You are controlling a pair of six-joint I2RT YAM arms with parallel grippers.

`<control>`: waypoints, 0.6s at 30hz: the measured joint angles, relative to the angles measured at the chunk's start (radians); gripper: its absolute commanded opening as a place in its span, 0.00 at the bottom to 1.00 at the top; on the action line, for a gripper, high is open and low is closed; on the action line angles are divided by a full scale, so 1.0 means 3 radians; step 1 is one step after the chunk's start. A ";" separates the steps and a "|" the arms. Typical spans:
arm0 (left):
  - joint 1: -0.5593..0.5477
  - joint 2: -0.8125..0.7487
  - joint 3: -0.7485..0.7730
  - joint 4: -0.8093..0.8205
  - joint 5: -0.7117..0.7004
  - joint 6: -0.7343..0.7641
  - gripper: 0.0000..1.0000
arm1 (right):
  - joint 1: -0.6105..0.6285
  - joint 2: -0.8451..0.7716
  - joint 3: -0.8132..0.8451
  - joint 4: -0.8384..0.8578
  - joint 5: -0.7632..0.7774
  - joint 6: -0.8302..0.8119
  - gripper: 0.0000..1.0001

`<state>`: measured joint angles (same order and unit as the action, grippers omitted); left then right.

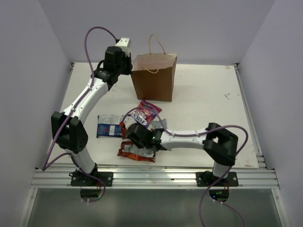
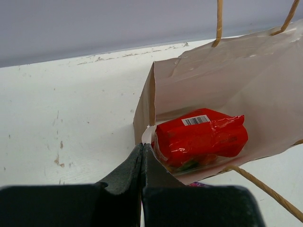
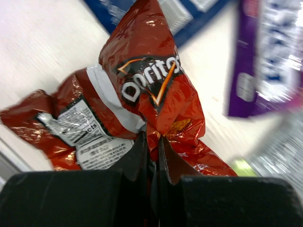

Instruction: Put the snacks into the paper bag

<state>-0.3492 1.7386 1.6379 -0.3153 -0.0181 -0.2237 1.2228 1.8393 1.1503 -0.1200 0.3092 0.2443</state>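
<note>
The brown paper bag [image 1: 155, 78] stands at the back of the table. My left gripper [image 1: 130, 65] is at its left top corner. In the left wrist view the left gripper [image 2: 143, 145] is shut on the rim of the paper bag [image 2: 213, 80], and a square red packet [image 2: 201, 139] lies inside. My right gripper [image 3: 152, 140] is shut on a fold of a red-orange packet [image 3: 142, 85]. From above, the right gripper [image 1: 134, 142] sits over the red-orange packet [image 1: 136, 152] near the front edge. The blue-white packet [image 1: 108, 126] and the purple packet [image 1: 146, 113] lie close by.
A silver-grey packet [image 1: 159, 126] lies partly under the right arm. Close around the held packet are the purple packet [image 3: 267, 56], the blue-white packet [image 3: 189, 14] and a bit of yellow-green [image 3: 241, 166]. The metal front rail [image 1: 156, 177] runs just below the packets.
</note>
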 measured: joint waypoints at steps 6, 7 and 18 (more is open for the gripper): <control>0.0005 0.0000 0.0000 -0.0003 0.0011 0.0001 0.00 | -0.0004 -0.1074 0.0467 -0.1025 0.0629 -0.0252 0.00; 0.0005 0.0000 0.0000 -0.0003 0.0013 0.0001 0.00 | -0.0009 -0.1225 0.0661 -0.1067 0.0744 -0.0323 0.00; 0.0008 0.0000 0.0004 -0.0001 0.0078 -0.0022 0.00 | -0.1165 -0.1542 0.1719 -0.0117 0.1109 -0.1324 0.00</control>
<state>-0.3470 1.7386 1.6390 -0.3157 0.0051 -0.2302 0.8734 1.3766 1.6661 -0.1551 0.6418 -0.1528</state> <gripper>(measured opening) 0.007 0.071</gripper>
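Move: The right hand already grips the Doritos bag; the paper bag it is bound for stands about 29 cm ahead and 10 cm to its right, its middle roughly 8 cm higher and its mouth some 20 cm higher. On the table lie the purple packet, 14 cm ahead and 5 cm right, the blue packet, 8 cm ahead and 12 cm left, and the green packet, 3 cm ahead and 13 cm right. From the left hand the paper bag's middle is about 12 cm right, level ahead, and 14 cm below. Up fast and steeply, the right hand carries the pinched Doritos bag some 43 cm, well above the paper bag's rim, drifting right on the way and then swinging more strongly forward and right towards the mouth. The wrist tips the fingers upward about 45 degrees while turning clockwise; the pinch holds. The left hand stays, still shut on the paper bag's left rim. ##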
